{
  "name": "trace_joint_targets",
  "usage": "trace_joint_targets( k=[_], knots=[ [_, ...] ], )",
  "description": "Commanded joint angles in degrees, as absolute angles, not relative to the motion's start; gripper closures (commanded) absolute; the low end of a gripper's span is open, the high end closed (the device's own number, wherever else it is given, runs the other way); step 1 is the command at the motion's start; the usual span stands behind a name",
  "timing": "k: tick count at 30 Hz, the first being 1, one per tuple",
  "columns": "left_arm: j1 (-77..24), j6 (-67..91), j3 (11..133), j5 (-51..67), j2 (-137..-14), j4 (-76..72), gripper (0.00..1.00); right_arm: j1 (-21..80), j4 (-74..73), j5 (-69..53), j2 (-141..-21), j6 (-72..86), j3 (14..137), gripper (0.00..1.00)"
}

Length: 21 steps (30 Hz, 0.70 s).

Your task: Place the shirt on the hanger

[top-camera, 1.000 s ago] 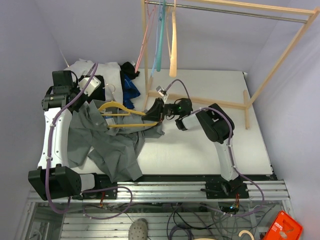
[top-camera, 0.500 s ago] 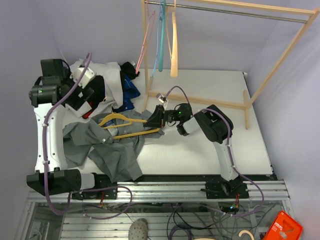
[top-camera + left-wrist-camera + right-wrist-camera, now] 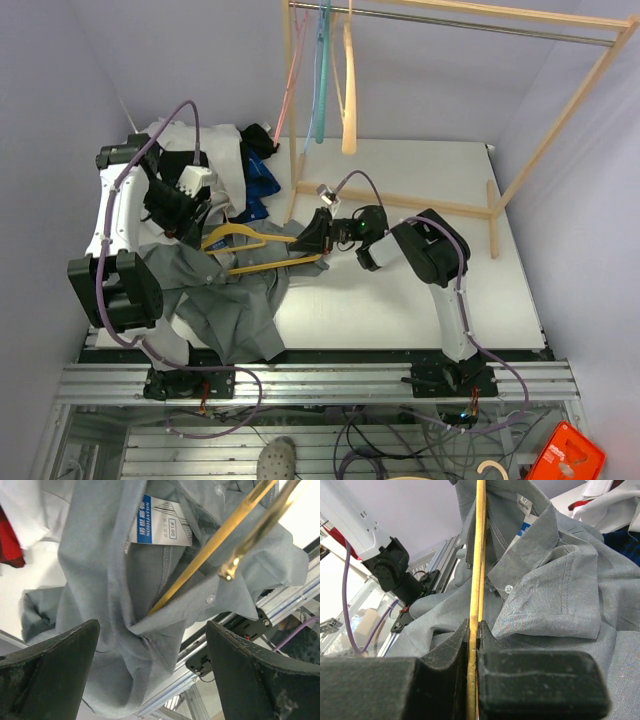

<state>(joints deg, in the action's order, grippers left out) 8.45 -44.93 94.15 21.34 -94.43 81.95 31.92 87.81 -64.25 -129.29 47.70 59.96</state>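
Note:
The grey shirt [image 3: 215, 300] lies crumpled on the table's left side, with its collar and label [image 3: 160, 520] bunched under the yellow hanger [image 3: 250, 250]. My right gripper [image 3: 308, 243] is shut on the hanger's bar [image 3: 480, 555] from the right, and the shirt [image 3: 545, 595] is draped beside it. Above the shirt's collar [image 3: 100, 580] my left gripper [image 3: 182, 212] hovers open, holding nothing. The hanger's yellow bars [image 3: 215, 540] run through the shirt's neck opening in the left wrist view.
A pile of white, dark blue and red garments [image 3: 230, 160] sits at the back left. A wooden rack [image 3: 400, 195] stands at the back, with pink, teal and cream hangers [image 3: 320, 70] on its rail. The metal frame [image 3: 300, 375] borders the near table edge.
My left gripper opened and its arm moved down over the collar. The shirt has hardly shifted. The right gripper kept its grip and held the hanger nearly in place.

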Motion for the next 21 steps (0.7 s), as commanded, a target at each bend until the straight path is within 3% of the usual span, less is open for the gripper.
trace_joint_targets(
  k=[1,5,12,18,21],
  knots=[
    [9.01,-43.54,93.84,23.31,-92.84,84.17,0.01,31.52,104.28,-63.44,-127.04,46.71,59.89,1.0],
    [9.28,-41.77,92.01,22.51,-91.97,79.44,0.03,31.47,104.31,-63.52,-127.26,46.85,60.07,1.0],
    [9.54,-41.86,91.92,23.74,-93.81,79.08,0.42,31.22,104.32,-63.58,-126.92,46.83,59.42,1.0],
    [10.47,-42.69,90.33,23.21,-94.36,77.51,0.54,30.96,104.3,-63.63,-126.65,46.84,58.89,1.0],
    [11.71,-43.65,90.09,22.81,-94.85,77.23,0.56,30.92,104.32,-63.63,-126.66,46.85,58.8,1.0]
  ],
)
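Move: The shirt's folded edge, draped over the hanger's inner end, lies just under the left hand's open fingers, about 5 cm below and 2 cm to the right, 1 cm farther out. The shirt's label card is some 8 cm to the left hand's right, 1 cm ahead and 8 cm down; the hanger's middle is about 16 cm right, 2 cm back and 6 cm lower. From the right hand that edge lies roughly 23 cm left, 1 cm back and 2 cm up. Hold the left gripper nearly in place above the shirt's edge, fingers pointing down, and close it from wide open to a little under half, bringing the tips together on either side of the fold. Late in the closing, ease it down about 1 cm towards the cloth. Keep the right gripper shut on the hanger and still. ##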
